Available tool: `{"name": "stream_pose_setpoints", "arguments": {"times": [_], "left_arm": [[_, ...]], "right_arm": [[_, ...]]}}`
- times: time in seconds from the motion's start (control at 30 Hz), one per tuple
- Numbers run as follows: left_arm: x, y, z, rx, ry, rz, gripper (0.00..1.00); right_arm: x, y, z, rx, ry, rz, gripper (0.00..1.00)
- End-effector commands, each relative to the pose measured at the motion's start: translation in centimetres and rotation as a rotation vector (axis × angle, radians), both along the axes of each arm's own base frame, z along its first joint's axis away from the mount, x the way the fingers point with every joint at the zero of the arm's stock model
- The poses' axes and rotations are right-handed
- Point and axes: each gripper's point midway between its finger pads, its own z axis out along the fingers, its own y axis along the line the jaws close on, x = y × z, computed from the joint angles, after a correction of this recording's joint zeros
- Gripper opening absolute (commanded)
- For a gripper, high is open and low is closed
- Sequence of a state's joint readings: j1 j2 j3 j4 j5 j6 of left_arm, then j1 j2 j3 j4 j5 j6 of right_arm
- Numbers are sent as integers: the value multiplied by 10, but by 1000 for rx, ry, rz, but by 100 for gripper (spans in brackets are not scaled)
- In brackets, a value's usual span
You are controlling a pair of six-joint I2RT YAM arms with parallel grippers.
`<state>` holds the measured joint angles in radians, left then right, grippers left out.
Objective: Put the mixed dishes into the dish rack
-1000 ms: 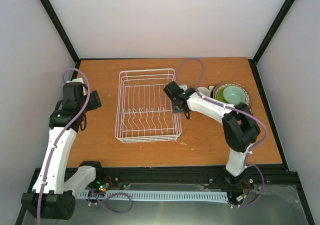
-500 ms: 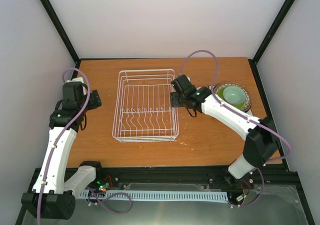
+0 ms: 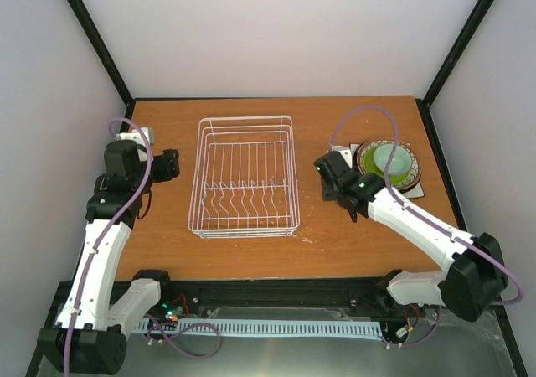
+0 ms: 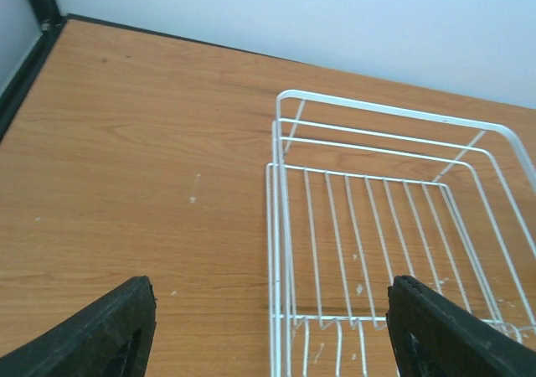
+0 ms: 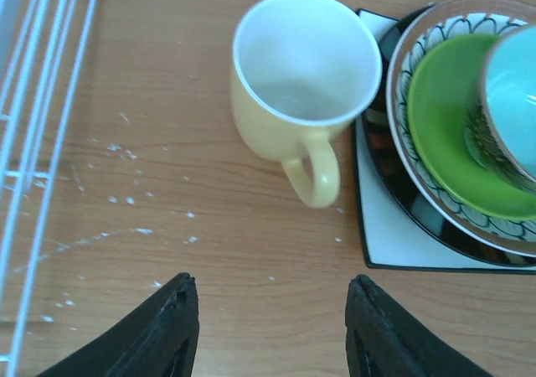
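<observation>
The white wire dish rack [image 3: 245, 119] stands empty mid-table; its left rim [image 4: 276, 226] lies in front of my left gripper [image 4: 272, 289], which is open and holds nothing [image 3: 172, 166]. My right gripper [image 5: 272, 289] is open and empty just short of the yellow cup [image 5: 289, 100], whose handle points toward it. The cup [image 3: 342, 155] stands upright beside a stack: pale mint bowl [image 5: 515, 92] on a lime-green plate [image 5: 448, 117], on a petal-patterned plate [image 5: 435, 25], on a dark-rimmed plate [image 5: 419, 218], on a square white plate [image 5: 402, 234]. In the top view the right gripper [image 3: 329, 166] sits between rack and stack [image 3: 388, 161].
Black frame posts and pale walls close in the table [image 3: 167, 251] on three sides. The rack's right rim [image 5: 33, 142] shows at the left of the right wrist view. White specks dot the wood near the cup.
My right arm has drawn back from the rack's right side and swung right to face the cup. The rack ended slightly further left. My left gripper edged toward the rack.
</observation>
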<state>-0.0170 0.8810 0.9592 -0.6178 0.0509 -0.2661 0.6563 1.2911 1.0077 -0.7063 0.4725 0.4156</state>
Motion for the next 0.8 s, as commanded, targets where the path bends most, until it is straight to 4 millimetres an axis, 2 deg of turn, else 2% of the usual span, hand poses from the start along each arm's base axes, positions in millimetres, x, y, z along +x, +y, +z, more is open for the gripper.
{"name": "stream_pose_setpoints", "arguments": {"times": [0.0, 0.13, 0.3, 0.77], "left_arm": [[10, -20, 22, -45, -119, -110, 76], [15, -25, 19, -62, -131, -139, 76], [17, -27, 16, -66, -138, -150, 76], [19, -23, 14, -30, -145, -136, 76]], "right_arm": [[0, -18, 11, -34, -89, -37, 49], [2, -23, 3, -82, -103, -19, 49], [14, -29, -22, -108, -56, 3, 49], [41, -25, -61, -26, 42, 21, 49]]}}
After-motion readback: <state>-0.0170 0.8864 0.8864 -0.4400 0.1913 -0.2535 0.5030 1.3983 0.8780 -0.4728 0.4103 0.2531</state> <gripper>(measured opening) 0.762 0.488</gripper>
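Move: The right hand hovers short of the cream mug: the mug is about 10 cm ahead, 3 cm to the right and 11 cm below. The plate stack with the green bowl on it lies some 12 cm right of the mug and 3 cm nearer; the dish rack's middle is roughly 23 cm left of the hand and 4 cm ahead. From the left hand the mug is about 46 cm right, 10 cm ahead and 22 cm below. Towards the mug's handle side, still touching nothing, the right hand first eases slightly back and right, then sinks about 6 cm while reaching forward some 4 cm, ending about 3 cm farther right, fingers staying about half open. The left hand, empty and open, drifts some 2.5 cm right and a little forward, turning about 5 degrees clockwise and tipping up slightly. ##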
